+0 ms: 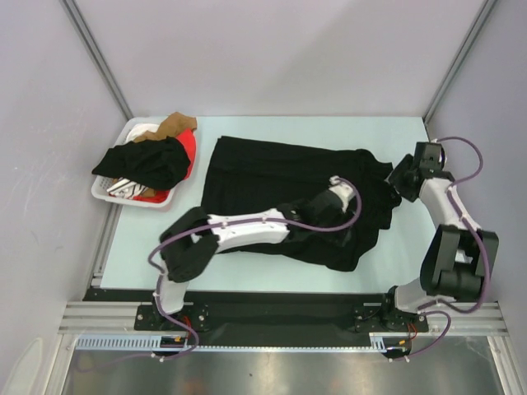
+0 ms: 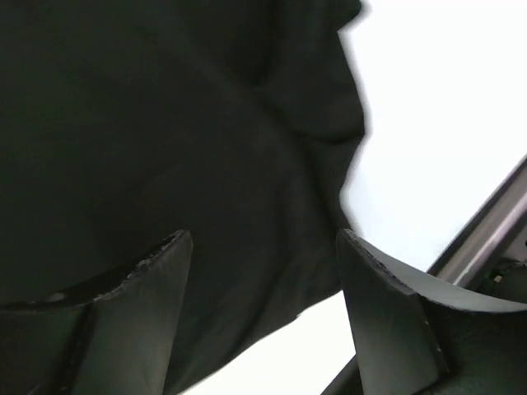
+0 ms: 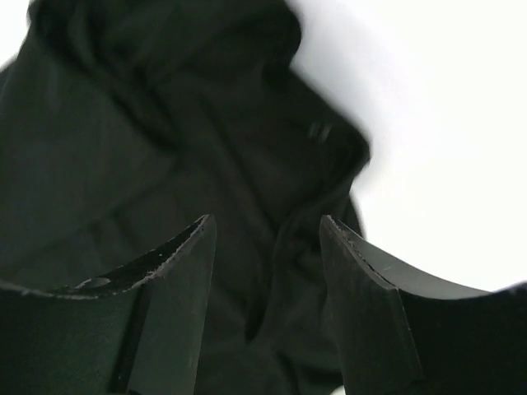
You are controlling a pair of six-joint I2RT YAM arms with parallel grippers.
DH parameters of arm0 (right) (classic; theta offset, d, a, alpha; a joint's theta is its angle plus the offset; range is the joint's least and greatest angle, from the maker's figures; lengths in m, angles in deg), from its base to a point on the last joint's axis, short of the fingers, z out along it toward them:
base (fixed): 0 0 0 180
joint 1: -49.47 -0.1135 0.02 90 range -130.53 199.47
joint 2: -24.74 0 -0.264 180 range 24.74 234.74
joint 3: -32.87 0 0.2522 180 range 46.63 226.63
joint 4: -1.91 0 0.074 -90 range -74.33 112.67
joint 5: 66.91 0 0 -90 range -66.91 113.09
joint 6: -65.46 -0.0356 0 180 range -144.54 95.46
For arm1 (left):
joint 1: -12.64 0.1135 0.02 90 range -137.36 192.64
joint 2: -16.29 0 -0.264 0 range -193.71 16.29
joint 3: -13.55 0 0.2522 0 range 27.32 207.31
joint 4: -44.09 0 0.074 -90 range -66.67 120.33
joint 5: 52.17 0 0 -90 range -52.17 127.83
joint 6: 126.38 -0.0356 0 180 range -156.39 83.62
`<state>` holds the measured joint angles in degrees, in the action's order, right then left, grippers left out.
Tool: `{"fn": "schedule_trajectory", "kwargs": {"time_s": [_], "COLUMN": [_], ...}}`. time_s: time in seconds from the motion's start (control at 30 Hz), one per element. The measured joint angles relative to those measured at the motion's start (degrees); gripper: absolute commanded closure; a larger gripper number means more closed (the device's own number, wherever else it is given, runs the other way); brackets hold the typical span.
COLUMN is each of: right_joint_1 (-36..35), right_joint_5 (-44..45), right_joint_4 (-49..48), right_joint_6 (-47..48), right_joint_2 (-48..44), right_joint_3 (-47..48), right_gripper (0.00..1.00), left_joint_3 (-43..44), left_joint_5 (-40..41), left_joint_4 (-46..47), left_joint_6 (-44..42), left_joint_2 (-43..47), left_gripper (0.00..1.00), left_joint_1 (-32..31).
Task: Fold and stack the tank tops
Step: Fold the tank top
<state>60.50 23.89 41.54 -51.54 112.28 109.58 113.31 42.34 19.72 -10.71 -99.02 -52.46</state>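
A large black tank top point(image 1: 263, 169) lies spread across the middle of the table. My left arm reaches over its near right part, and the left gripper point(image 1: 325, 222) is hard to pick out against the dark cloth. In the left wrist view the left gripper point(image 2: 259, 239) stands open above the black tank top point(image 2: 165, 123) at its hem, nothing pinched. My right gripper point(image 1: 403, 177) is at the garment's right edge. In the right wrist view the right gripper point(image 3: 263, 222) is open over bunched black tank top point(image 3: 165, 123). The red tank top point(image 1: 189, 148) lies in the basket.
A white plastic basket point(image 1: 103, 191) stands at the table's far left with a black cloth point(image 1: 144, 160) and a brown cloth point(image 1: 173, 125) piled in it. The table point(image 1: 148, 247) is pale. A dark rail point(image 2: 486, 239) runs along its near edge.
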Motion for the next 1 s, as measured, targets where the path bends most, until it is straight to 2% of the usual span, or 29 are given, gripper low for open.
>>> {"fn": "schedule_trajectory", "kwargs": {"time_s": [0.13, 0.37, 0.77, 1.0], "right_joint_1": [-4.35, -12.5, -19.71, -20.87], "right_joint_5": [0.61, 2.43, 9.86, 12.7], "right_joint_4": [0.42, 2.36, 5.81, 6.86], "right_joint_6": [-1.81, -5.07, -8.68, -9.53], "right_joint_2": [-6.08, -6.32, -3.06, -3.5], "right_joint_3": [-6.23, -11.02, -11.21, -12.39], "right_gripper": [0.4, 0.39, 0.39, 0.45], "left_joint_3": [-10.71, -25.83, -35.12, -38.71], "left_joint_5": [0.52, 2.95, 5.62, 6.49], "left_joint_4": [3.3, 5.51, 3.58, 2.03], "left_joint_6": [2.99, 6.43, 7.02, 6.97], "left_joint_2": [9.05, 20.74, 34.1, 39.1], "left_gripper": [0.23, 0.23, 0.22, 0.2], "left_joint_1": [5.16, 13.25, 19.85, 23.45]}}
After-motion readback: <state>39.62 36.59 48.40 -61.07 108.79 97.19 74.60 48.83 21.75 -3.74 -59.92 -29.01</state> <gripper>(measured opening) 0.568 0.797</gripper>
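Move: The left gripper hovers about 7 cm above the tank top's near right part; the tank top's near left corner lies some 41 cm to its left and 6 cm back, the far left corner about 36 cm left and 27 cm ahead. From the right gripper, the armhole edge is roughly 9 cm left, 9 cm back and 9 below. The near right tip lies around 13 cm left of that gripper and 25 cm back. Sweep the open left gripper about 25 cm left over the tank top towards its near left corner, easing forward early and rising slightly, while turning it some 30 degrees counter-clockwise. Bring the right gripper left and back off the far right side, then down onto the armhole edge, tipping its fingers more steeply down and keeping them open. ##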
